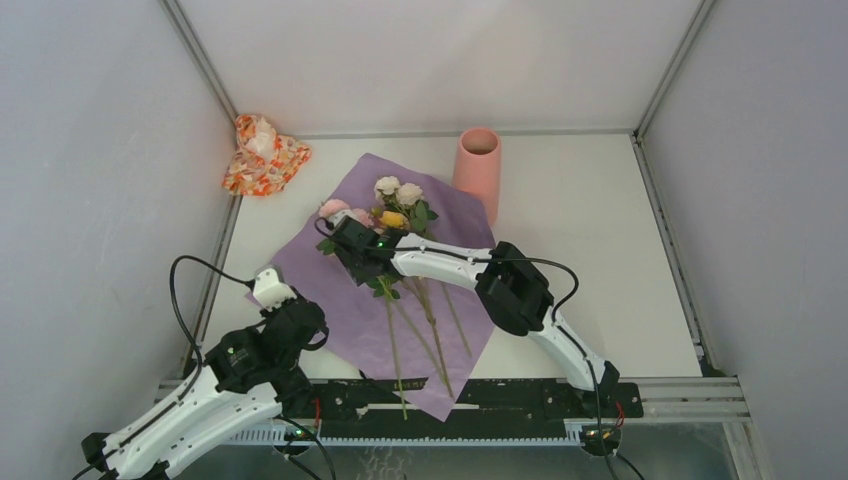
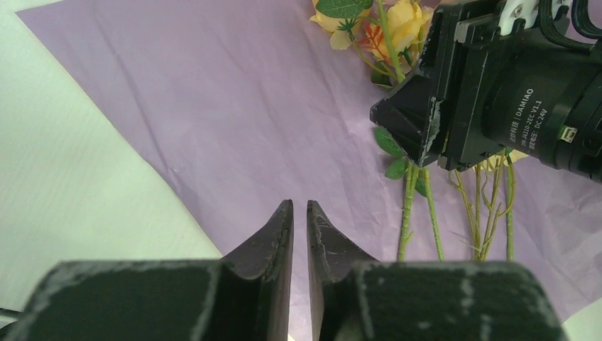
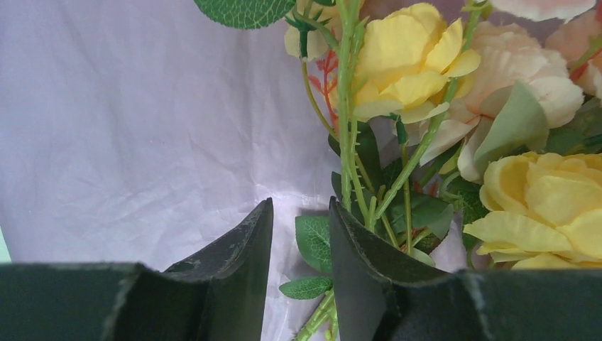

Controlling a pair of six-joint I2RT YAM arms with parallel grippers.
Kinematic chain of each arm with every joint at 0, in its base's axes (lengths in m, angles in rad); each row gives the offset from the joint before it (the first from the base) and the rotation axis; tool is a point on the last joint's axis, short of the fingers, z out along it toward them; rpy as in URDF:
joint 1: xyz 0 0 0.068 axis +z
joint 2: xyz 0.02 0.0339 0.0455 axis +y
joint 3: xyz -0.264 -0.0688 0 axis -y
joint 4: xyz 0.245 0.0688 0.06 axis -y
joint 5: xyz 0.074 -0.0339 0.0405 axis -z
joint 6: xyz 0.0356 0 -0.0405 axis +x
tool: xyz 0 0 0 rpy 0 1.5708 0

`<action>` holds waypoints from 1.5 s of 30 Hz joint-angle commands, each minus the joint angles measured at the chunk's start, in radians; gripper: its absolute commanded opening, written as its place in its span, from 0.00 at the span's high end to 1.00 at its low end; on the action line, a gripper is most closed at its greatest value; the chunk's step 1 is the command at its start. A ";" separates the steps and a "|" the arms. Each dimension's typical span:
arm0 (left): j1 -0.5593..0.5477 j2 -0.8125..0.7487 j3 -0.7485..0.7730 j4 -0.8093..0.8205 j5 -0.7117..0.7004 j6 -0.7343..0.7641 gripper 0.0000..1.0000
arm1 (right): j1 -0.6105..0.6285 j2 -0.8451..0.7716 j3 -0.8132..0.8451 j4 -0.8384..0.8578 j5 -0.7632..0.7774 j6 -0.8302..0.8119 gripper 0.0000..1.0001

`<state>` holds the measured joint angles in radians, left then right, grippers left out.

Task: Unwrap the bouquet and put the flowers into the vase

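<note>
The bouquet lies unwrapped: its lilac-purple paper (image 1: 330,285) is spread flat on the table, and the flowers (image 1: 397,212) lie loose on it, heads toward the far wall and green stems (image 1: 432,325) toward me. The salmon-pink vase (image 1: 478,165) stands upright just beyond the paper's far right corner. My right gripper (image 1: 338,238) is low over the flowers just below the heads, open, with a leaf and a stem (image 3: 321,312) between its jaws and yellow roses (image 3: 397,64) beside them. My left gripper (image 2: 299,204) hovers over the paper's left part, jaws narrowly apart and holding nothing.
An orange-red floral cloth bundle (image 1: 262,155) sits at the far left corner against the wall. Grey walls enclose the white table (image 1: 590,220) on three sides. A black rail (image 1: 500,400) runs along the near edge, and the paper's near corner overhangs it.
</note>
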<state>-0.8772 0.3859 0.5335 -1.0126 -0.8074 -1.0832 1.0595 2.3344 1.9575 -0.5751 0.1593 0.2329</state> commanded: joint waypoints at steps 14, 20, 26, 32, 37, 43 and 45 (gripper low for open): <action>0.003 0.022 0.052 0.023 -0.018 -0.001 0.83 | 0.004 -0.029 0.084 0.003 0.100 -0.048 0.57; 0.004 0.026 0.036 0.033 -0.012 0.001 0.83 | -0.006 0.032 0.109 0.001 0.089 -0.047 0.57; 0.004 0.036 0.033 0.035 -0.009 0.000 0.83 | -0.026 0.117 0.201 -0.040 0.079 -0.053 0.57; 0.004 0.028 0.027 0.034 -0.007 -0.001 0.83 | -0.033 0.106 0.212 -0.041 0.068 -0.037 0.85; 0.004 0.022 0.032 0.034 -0.006 0.000 0.83 | -0.011 -0.006 0.159 -0.009 0.076 -0.040 1.00; 0.004 0.008 0.044 0.030 -0.001 0.003 0.84 | 0.004 -0.242 0.062 0.037 0.084 -0.044 1.00; 0.004 -0.006 0.039 0.032 -0.001 0.007 0.84 | -0.002 -0.317 0.027 0.056 0.083 -0.053 1.00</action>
<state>-0.8772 0.4065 0.5335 -1.0054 -0.8043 -1.0821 1.0546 2.2555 2.0064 -0.6102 0.2276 0.1886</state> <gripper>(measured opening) 0.167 0.011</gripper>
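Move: The flower stem I go for, a green leafy one lying on top of the heap, sits about 4 cm ahead of my right hand, nearly in line sideways and 2 cm lower. A yellow rose lies roughly 12 cm ahead and 6 cm right of my right hand. The low leaves are some 4 cm back and 4 cm right, and the vase stands about 13 cm ahead and 24 cm right. From my left hand that stem is about 17 cm ahead, 11 cm right and 10 cm below. With my right fingers half open I rise about 3 cm off the heap, drift some 4 cm forward to the leafy flower stem and dip onto it, ending a little lower than I began. There I shut the fingers fully, pinching the stem between the tips, then pull up quickly by about 7 cm while easing back 2 cm. ##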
